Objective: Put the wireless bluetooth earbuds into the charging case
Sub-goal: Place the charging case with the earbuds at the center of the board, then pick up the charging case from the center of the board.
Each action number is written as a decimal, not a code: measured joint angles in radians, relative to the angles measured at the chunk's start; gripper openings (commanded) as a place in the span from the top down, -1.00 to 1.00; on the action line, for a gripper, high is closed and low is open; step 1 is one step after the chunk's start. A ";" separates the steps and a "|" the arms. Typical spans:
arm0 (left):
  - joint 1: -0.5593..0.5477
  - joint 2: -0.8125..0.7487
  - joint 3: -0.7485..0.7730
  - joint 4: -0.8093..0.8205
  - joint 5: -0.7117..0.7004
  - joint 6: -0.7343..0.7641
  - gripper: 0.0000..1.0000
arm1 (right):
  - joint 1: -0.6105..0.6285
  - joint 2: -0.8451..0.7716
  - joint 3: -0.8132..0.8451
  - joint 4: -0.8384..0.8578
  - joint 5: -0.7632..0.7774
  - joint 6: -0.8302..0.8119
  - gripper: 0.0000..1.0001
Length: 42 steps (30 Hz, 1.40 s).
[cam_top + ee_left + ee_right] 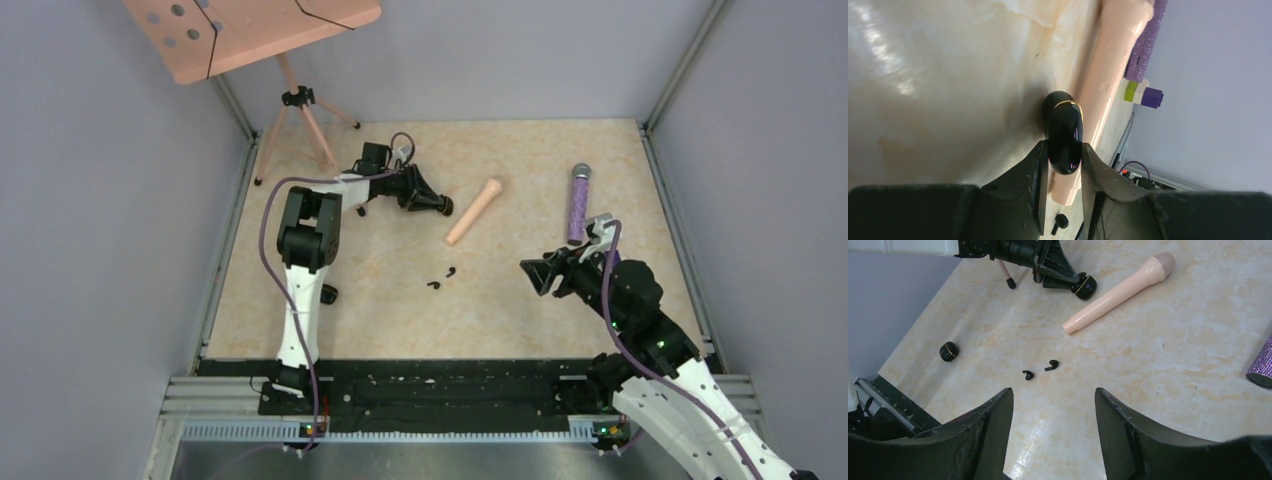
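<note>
My left gripper [443, 207] lies low at the back of the table, shut on the glossy black charging case [1064, 131]. The case's gold seam shows beyond the fingertips and the lid looks closed. The case also shows in the right wrist view [1084, 286]. Two tiny black earbuds [433, 284] [450, 271] lie loose mid-table, a little apart; in the right wrist view they sit ahead of the jaws [1028, 375] [1051, 365]. My right gripper [532, 272] hovers to their right, open and empty [1053, 392].
A pink microphone [475, 212] lies right beside the case. A purple glitter microphone [578, 200] lies at the back right. A small black rounded lump [329, 294] sits by the left arm. A tripod with a pink board [300, 100] stands at the back left.
</note>
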 measured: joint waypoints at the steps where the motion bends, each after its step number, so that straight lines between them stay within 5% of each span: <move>1: 0.004 0.000 -0.008 -0.012 -0.006 0.010 1.00 | 0.000 0.000 0.000 0.000 -0.001 0.003 -0.20; 6: 0.014 -0.005 -0.019 -0.076 -0.032 0.059 1.00 | 0.000 0.000 0.000 0.000 -0.003 0.009 -0.18; 10: 0.015 -0.033 -0.019 -0.132 -0.076 0.107 0.62 | 0.000 0.011 0.000 0.004 -0.010 0.011 -0.22; 14: 0.014 -0.063 -0.019 -0.206 -0.129 0.155 -0.12 | 0.000 0.075 0.010 -0.010 -0.006 0.039 -0.22; 16: 0.011 -0.087 -0.019 -0.254 -0.188 0.184 -0.72 | 0.000 0.146 0.044 -0.042 -0.005 0.056 -0.22; 18: 0.008 -0.114 -0.019 -0.289 -0.218 0.211 -0.96 | 0.000 0.230 0.095 -0.088 -0.004 0.074 -0.26; 26: -0.031 -0.329 -0.078 -0.408 -0.455 0.293 -0.98 | 0.014 0.406 0.116 -0.132 0.074 0.217 -0.33; 35: -0.184 -0.792 -0.396 -0.443 -0.656 0.323 -0.98 | 0.051 0.488 0.052 -0.127 0.146 0.285 -0.27; 42: -0.154 -1.147 -0.728 -0.544 -0.945 0.168 -0.98 | 0.053 0.480 0.051 -0.086 0.140 0.275 -0.26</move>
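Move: The left hand still pinches the charging case just above its resting spot, which is about 1 cm back, 3 cm left and 2 cm down. The pink microphone's middle is roughly 6 cm right and 2 cm back, and the nearer loose earbud about 17 cm back and 1 cm right, both some 3 cm lower. From the idle right hand, that spot lies around 25 cm ahead, 20 cm left and 18 cm below. Left hand lowers the case leftward, opens wide, retreats about 20 cm back-left; right hand sinks some 11 cm. ##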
